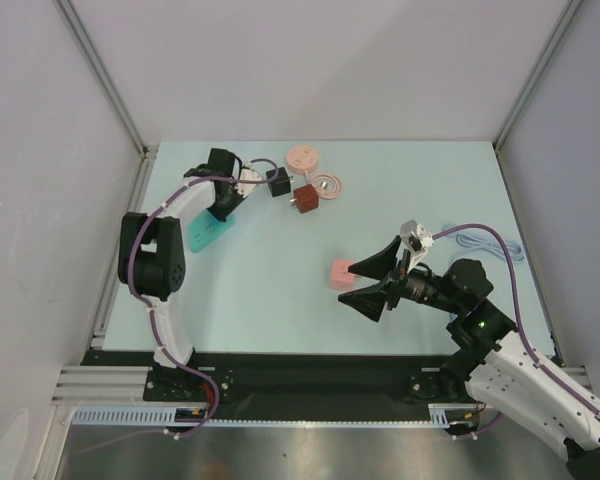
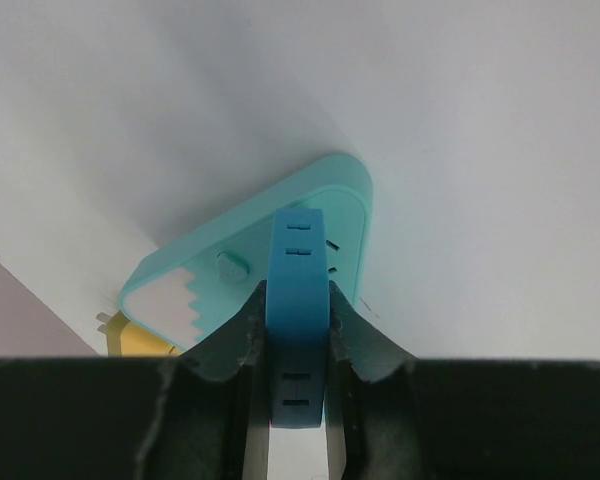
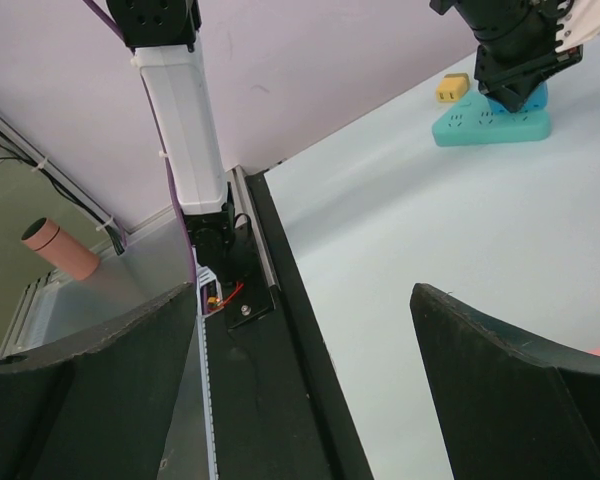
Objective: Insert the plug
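Observation:
A blue plug (image 2: 297,258) with slot pairs on its face stands on the teal triangular power strip (image 2: 310,192), which lies at the table's back left (image 1: 206,236). My left gripper (image 2: 296,292) is shut on this blue plug, both fingers pressed against its sides. From the right wrist view the left gripper (image 3: 512,70) stands over the teal strip (image 3: 485,130), with a bit of blue (image 3: 500,105) under it. A yellow plug (image 3: 453,88) sits right beside the strip. My right gripper (image 1: 366,283) hangs open near mid-table, holding nothing, jaws wide (image 3: 305,300).
A pink block (image 1: 341,274) lies just left of the right gripper's fingers. Behind it are a black cube, a dark red cube (image 1: 304,198), a pink disc (image 1: 302,156) and a ring (image 1: 329,186). A white cable (image 1: 490,240) lies at right.

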Controlling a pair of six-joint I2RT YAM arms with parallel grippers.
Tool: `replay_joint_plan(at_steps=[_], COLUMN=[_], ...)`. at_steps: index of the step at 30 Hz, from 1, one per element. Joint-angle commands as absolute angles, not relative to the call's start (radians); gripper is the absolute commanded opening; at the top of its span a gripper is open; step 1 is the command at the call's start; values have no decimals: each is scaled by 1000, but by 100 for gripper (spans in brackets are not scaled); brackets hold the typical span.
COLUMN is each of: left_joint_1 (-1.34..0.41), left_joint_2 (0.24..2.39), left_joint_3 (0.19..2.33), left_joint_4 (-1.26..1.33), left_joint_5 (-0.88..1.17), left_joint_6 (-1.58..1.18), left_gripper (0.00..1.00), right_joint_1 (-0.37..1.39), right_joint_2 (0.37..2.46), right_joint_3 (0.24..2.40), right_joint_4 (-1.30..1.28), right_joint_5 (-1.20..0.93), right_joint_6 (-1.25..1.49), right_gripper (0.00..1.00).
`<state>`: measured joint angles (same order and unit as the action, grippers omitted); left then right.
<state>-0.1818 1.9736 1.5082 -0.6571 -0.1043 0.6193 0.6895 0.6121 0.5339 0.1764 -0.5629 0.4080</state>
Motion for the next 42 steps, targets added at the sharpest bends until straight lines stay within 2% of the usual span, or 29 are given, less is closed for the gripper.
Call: replay_joint_plan(at_steps=[1, 10, 16, 31, 42], left_joint_1=[-155, -130, -95, -25, -15], left_joint_2=[1979, 1990, 2026, 2200, 2184], left_joint_3=[1462, 1417, 1419, 1629, 1615], left_joint_4=[-623, -577, -574, -781, -764], left_joint_5=[-60, -110, -58, 2, 14], left_joint_6=[578, 594, 577, 568, 555], left_gripper=[0, 0, 0, 0, 1], right_joint_1=[684, 684, 683, 683, 681], right_joint_2=[598, 594, 595, 612, 594], right_joint_3=[546, 546, 545, 541, 541], right_joint_4=[184, 186, 187, 193, 193], right_joint_5=[-557, -560, -560, -563, -568], right_joint_6=[397, 399, 397, 402, 405], right_gripper=[94, 94, 95, 95, 95])
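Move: The left hand still grips the blue plug, which already stands on the teal socket. The socket's middle is about 3 cm back and 4 cm left of this hand, some 4 cm below. The yellow plug lies about 17 cm left and level; the black plug stands 13 cm ahead, 18 cm right; the brown plug 8 cm ahead, 27 cm right. From the idle right hand the socket is roughly 26 cm ahead, 45 cm left and 24 cm below. Forward and to its left in equal parts, about 6 cm in all, the left hand slides nearly level, sinking barely 1 cm and easing to a stop, away from the black and brown plugs. The fingers keep their pinch on the blue plug and drag the teal socket along with it, while the hand turns a little counter-clockwise, some 5 to 10 degrees. ##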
